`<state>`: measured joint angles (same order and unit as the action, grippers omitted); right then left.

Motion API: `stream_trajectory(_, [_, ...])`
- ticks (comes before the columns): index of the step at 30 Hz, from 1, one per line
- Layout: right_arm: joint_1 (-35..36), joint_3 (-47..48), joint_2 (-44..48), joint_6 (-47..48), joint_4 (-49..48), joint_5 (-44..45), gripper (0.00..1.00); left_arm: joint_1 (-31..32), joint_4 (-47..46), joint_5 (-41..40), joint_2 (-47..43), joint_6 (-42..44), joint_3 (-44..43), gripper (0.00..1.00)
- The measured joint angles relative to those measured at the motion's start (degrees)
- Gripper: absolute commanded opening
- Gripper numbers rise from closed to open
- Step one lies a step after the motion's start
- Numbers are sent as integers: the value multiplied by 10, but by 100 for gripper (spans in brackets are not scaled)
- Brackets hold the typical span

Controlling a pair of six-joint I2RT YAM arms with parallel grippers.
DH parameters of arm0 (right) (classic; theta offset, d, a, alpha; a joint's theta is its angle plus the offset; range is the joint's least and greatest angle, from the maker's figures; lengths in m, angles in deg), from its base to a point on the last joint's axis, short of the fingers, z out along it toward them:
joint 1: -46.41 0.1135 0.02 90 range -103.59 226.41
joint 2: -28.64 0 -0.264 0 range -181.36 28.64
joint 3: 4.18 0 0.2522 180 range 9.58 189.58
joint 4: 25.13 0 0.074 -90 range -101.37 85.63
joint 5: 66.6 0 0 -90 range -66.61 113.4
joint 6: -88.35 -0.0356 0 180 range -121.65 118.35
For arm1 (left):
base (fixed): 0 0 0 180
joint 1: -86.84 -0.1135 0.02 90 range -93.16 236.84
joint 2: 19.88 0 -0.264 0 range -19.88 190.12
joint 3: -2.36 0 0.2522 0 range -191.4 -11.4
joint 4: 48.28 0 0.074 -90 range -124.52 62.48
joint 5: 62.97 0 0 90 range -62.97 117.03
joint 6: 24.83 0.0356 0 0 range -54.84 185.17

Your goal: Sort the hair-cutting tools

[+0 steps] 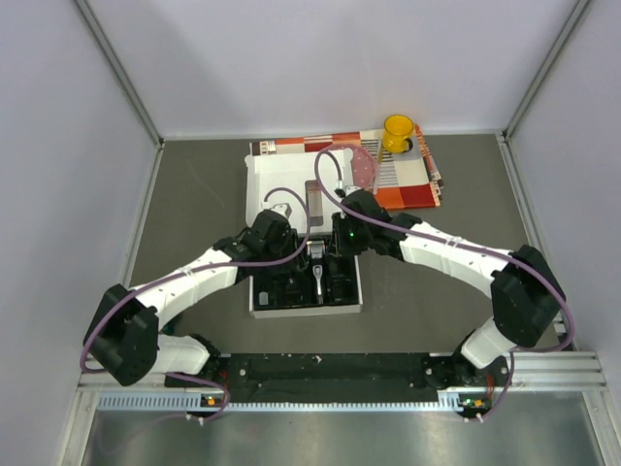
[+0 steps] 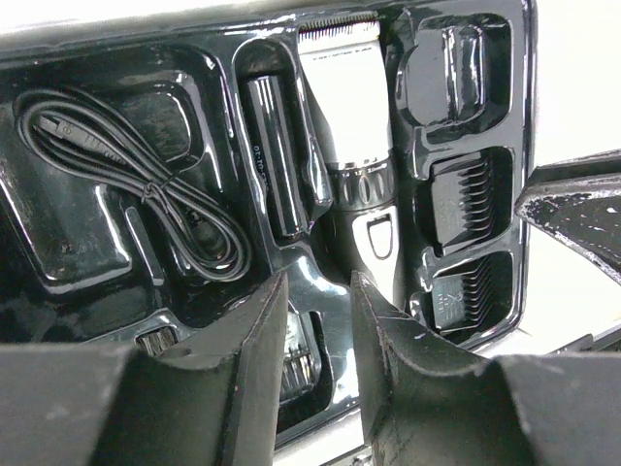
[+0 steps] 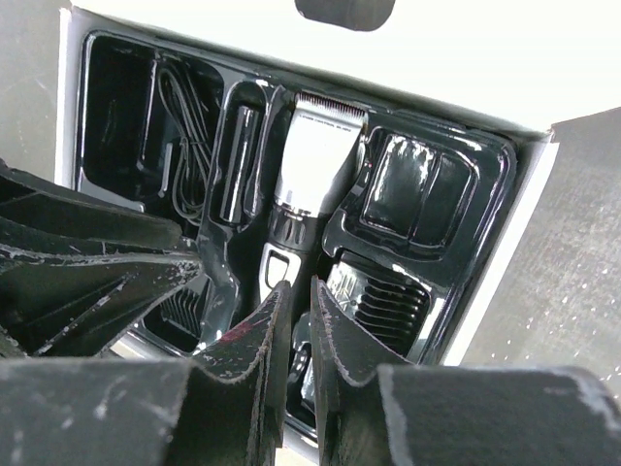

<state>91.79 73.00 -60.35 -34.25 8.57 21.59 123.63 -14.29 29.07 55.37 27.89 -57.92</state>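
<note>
The black-and-silver clipper (image 1: 318,269) lies in the middle slot of the black moulded tray, blade end away from me; it also shows in the left wrist view (image 2: 349,126) and the right wrist view (image 3: 312,175). A coiled black cord (image 2: 146,194) fills the left compartment, and a thin black stick (image 2: 277,160) lies beside the clipper. Guard combs (image 2: 468,199) sit in the right-hand slots; one also shows in the right wrist view (image 3: 388,303). My left gripper (image 2: 318,296) hovers open and empty over the tray. My right gripper (image 3: 301,296) hovers over the clipper's handle, its fingers parted by a narrow gap, nothing between them.
The tray sits in a white cardboard box (image 1: 254,303) with its lid (image 1: 281,173) open toward the back. A yellow cup (image 1: 398,133) stands on an orange-patterned cloth (image 1: 412,180) at the back right. Both grippers crowd close together over the box.
</note>
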Motion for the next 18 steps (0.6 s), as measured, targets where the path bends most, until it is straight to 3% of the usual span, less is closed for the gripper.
stream_trajectory(18, [2,-35,-45,-22,13,-13,12,0,-1,0,0,0,24,34])
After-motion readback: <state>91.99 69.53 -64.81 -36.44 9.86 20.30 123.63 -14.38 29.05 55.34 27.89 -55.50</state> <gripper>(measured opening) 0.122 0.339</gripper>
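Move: The right gripper stands high over the tray. The upper right comb lies about 4 cm back, 2 cm to its right and 7 cm below; the clipper's middle is 4 cm back and 4 cm left, and the empty twin compartment 2 cm ahead and 2 cm right. From the left gripper, that comb is roughly 11 cm right, 3 cm back and 5 cm down, and the clipper some 5 cm right and 2 cm back. Bring the right gripper down about 5.5 cm with its fingers kept nearly shut, easing back some 2 cm and slightly right in the first half, then sinking almost straight to the left part of the upper right comb, tilting a little on the way. Meanwhile lower the left gripper about 1.5 cm and back 1 cm over the tray left of the clipper, then hold it there. ##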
